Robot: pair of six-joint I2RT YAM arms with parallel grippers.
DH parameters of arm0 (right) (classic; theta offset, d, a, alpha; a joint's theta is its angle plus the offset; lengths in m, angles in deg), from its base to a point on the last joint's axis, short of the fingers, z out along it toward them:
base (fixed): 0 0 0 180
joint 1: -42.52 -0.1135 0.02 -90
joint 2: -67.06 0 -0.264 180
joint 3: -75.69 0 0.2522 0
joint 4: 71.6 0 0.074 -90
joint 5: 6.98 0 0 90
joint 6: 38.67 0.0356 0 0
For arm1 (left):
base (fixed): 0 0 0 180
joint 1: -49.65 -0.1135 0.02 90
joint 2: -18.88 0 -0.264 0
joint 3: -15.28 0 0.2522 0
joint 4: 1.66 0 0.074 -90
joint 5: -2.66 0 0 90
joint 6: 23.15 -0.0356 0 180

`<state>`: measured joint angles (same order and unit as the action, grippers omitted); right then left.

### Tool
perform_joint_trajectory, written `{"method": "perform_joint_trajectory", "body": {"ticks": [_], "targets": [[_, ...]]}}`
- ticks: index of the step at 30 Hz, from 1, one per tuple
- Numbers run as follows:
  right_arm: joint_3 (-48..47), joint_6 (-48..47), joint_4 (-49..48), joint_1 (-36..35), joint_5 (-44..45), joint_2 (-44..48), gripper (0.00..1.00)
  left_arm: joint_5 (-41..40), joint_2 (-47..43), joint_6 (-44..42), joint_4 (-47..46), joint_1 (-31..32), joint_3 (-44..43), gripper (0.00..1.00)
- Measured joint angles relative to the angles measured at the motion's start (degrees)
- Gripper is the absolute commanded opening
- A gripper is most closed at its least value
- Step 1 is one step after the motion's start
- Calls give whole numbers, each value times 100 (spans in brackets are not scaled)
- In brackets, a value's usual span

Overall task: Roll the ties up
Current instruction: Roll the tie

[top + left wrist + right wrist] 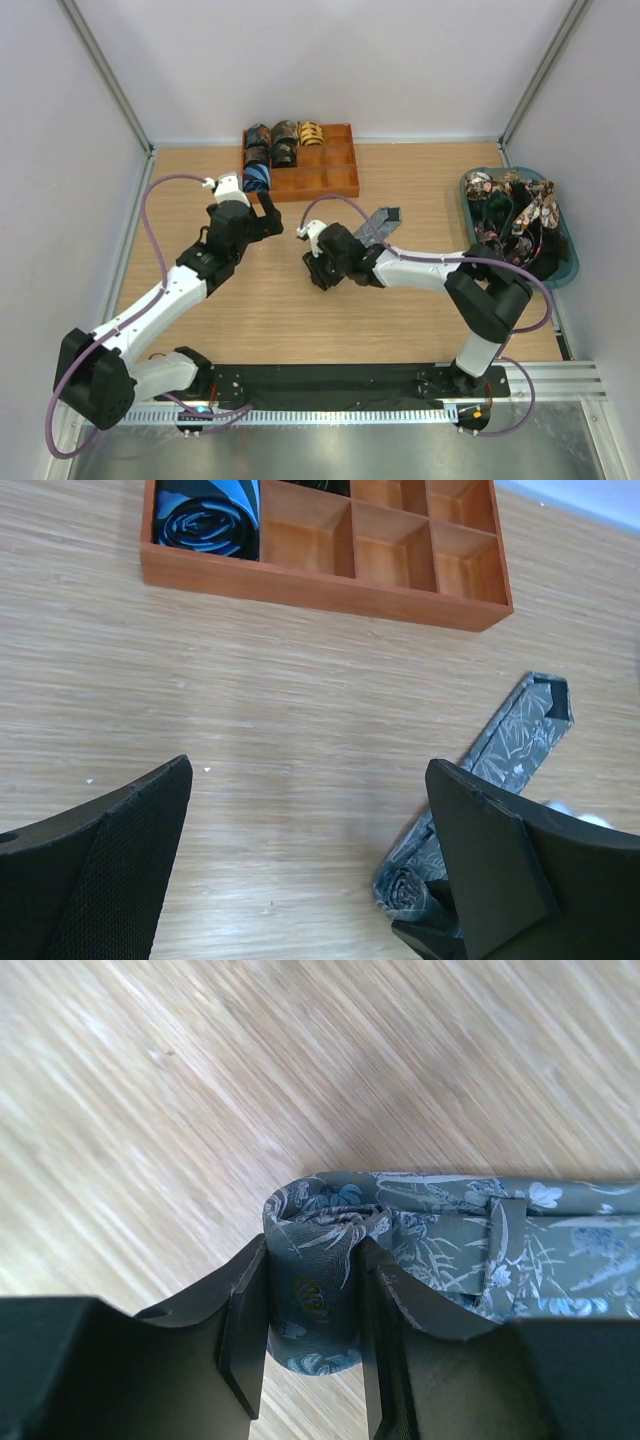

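Observation:
A grey-blue floral tie (480,1250) lies on the wooden table, one end wound into a small roll (312,1305). My right gripper (312,1260) is shut on that roll, one finger on each side. From above, the tie's loose tail (380,222) runs back and to the right from the right gripper (320,272). My left gripper (272,218) hovers open just in front of the tray, nothing between its fingers (100,865). In the left wrist view the roll (408,888) shows beside the left gripper's (310,820) right finger. Several rolled ties, one of them blue (205,525), sit in the tray's left compartments.
The brown wooden compartment tray (335,187) stands at the back centre; its right compartments (400,555) hold nothing. A teal basket (570,262) at the right edge is piled with loose patterned ties (515,210). Purple cables loop over both arms.

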<state>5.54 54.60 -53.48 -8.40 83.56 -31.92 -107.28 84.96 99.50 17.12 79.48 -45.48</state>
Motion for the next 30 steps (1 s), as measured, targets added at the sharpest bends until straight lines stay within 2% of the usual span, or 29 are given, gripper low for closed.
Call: {"method": "perform_joint_trajectory", "body": {"ticks": [5,9,11,18,24,30], "targets": [[94,295,-258,719,-1534,-35,33,59,-33,48,-442,-24,356,100],[98,581,-485,1191,-2627,-267,31,647,50,-212,-1084,-22,822,100],[98,737,-640,1388,-3165,-420,27,940,116,-402,-1340,-2,1049,100],[96,1410,-1241,1978,-4736,-1049,27,1974,568,-1582,-1932,424,1394,100],[63,1921,-1537,2194,-5477,-1456,27,2625,1108,-2557,-1965,772,1252,100],[13,2157,-1561,2256,-5755,-1648,27,3064,1663,-3193,-1810,881,979,100]]}}
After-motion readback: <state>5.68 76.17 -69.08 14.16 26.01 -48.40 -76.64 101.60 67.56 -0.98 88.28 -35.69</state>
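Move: The tie's roll, already pinched in the right hand's fingers, lies about 12 cm to the left hand's right, 7 cm back and 15 cm below it. From the right hand, the tie's loose end lies roughly 15 cm ahead and 15 cm to the right, flat on the table some 3 cm lower. The compartment box's middle is about 30 cm ahead of the right hand and 4 cm left, about level in height. Keeping its pinch on the roll, the right hand turns it some 55 degrees nearly on the spot, the top going over forward-right towards the loose end. Meanwhile the wide-open left hand sinks about 12 cm and travels about as far right and some 6 cm back, swinging clockwise about 50 degrees, to come close over the roll beside the right fingers. ##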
